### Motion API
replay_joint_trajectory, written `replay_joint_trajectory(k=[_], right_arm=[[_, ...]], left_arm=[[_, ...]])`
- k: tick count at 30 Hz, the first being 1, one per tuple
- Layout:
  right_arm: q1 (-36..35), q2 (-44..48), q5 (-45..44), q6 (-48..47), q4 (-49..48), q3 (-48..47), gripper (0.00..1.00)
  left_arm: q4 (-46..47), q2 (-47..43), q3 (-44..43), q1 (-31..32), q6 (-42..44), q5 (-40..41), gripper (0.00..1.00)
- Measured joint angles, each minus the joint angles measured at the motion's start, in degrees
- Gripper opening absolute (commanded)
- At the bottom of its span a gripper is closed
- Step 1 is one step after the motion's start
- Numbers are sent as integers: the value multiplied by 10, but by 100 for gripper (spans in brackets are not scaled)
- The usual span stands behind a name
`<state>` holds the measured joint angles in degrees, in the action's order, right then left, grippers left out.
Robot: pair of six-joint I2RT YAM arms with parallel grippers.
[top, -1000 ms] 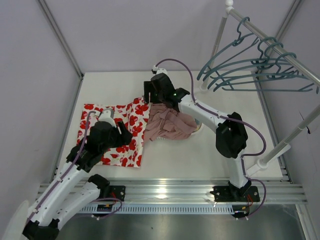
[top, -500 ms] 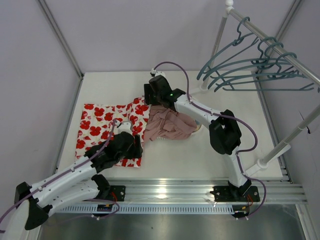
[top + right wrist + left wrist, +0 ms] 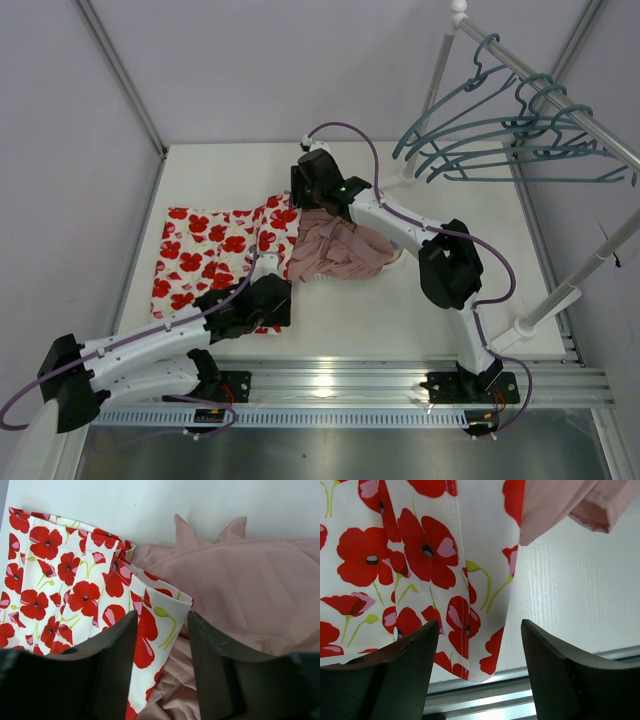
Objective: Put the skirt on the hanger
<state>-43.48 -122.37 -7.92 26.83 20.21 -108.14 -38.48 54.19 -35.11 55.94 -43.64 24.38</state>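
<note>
The skirt (image 3: 215,255), white with red poppies, lies flat on the left of the table, and its right edge overlaps a pink garment. My left gripper (image 3: 278,305) is low over the skirt's near right corner. In the left wrist view that corner (image 3: 480,662) hangs between the wide-open fingers (image 3: 395,680), touching neither. My right gripper (image 3: 300,205) is at the skirt's far right corner. In the right wrist view a raised fold of skirt (image 3: 160,625) stands between its narrowed fingers (image 3: 225,670). A teal-grey hanger (image 3: 470,125) hangs among several alike at the back right.
A dusty-pink garment (image 3: 340,250) lies crumpled beside the skirt, under the right arm. A metal rail (image 3: 560,100) on posts carries the hangers. The table's front edge and aluminium frame (image 3: 520,700) lie just past the skirt corner.
My left arm has swung right and stretched low, from the skirt's middle to its near right corner. The right gripper stayed at the far corner and its jaws narrowed around the fold.
</note>
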Motion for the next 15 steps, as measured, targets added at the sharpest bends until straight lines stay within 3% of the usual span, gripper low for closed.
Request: replay_joint_trajectory(k=[4,7,10,11,14,15], right_arm=[[0,0,1,1,-2,0,44],[0,0,1,1,-4,0,38],[0,0,2,1,-4,0,32],[0,0,2,1,-4,0,28],[0,0,5,3,-6,0,17],[0,0,6,3,-7,0,15]], left_arm=[[-18,10,0,9,-20,16,69],[-19,7,7,10,-31,23,58],[-10,2,27,11,-43,21,30],[-8,1,32,11,-46,20,16],[-1,-11,45,12,-52,20,1],[-2,-17,46,12,-56,21,0]])
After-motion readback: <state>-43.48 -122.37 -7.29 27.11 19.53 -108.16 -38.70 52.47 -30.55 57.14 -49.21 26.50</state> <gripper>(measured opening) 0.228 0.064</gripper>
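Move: The skirt's near right corner is about 2 cm back, 1 cm left and 3 cm below my left hand; the spread skirt's middle is some 12 cm ahead and 12 cm left of that hand, the pink cloth about 17 cm ahead and 15 cm right. My right hand has the skirt's far right corner directly between its fingertips, about 1 cm down; the pink cloth is roughly 10 cm back, 11 cm right and 5 cm below it. I ease my left hand down about 2 cm while drifting some 1.5 cm left and 1 cm back, onto the skirt's near right corner, and shut its wide-open fingers to pinch the edge strip just in from the end. My right hand stays in place, its half-open fingers closing on to pinch the far right corner. ##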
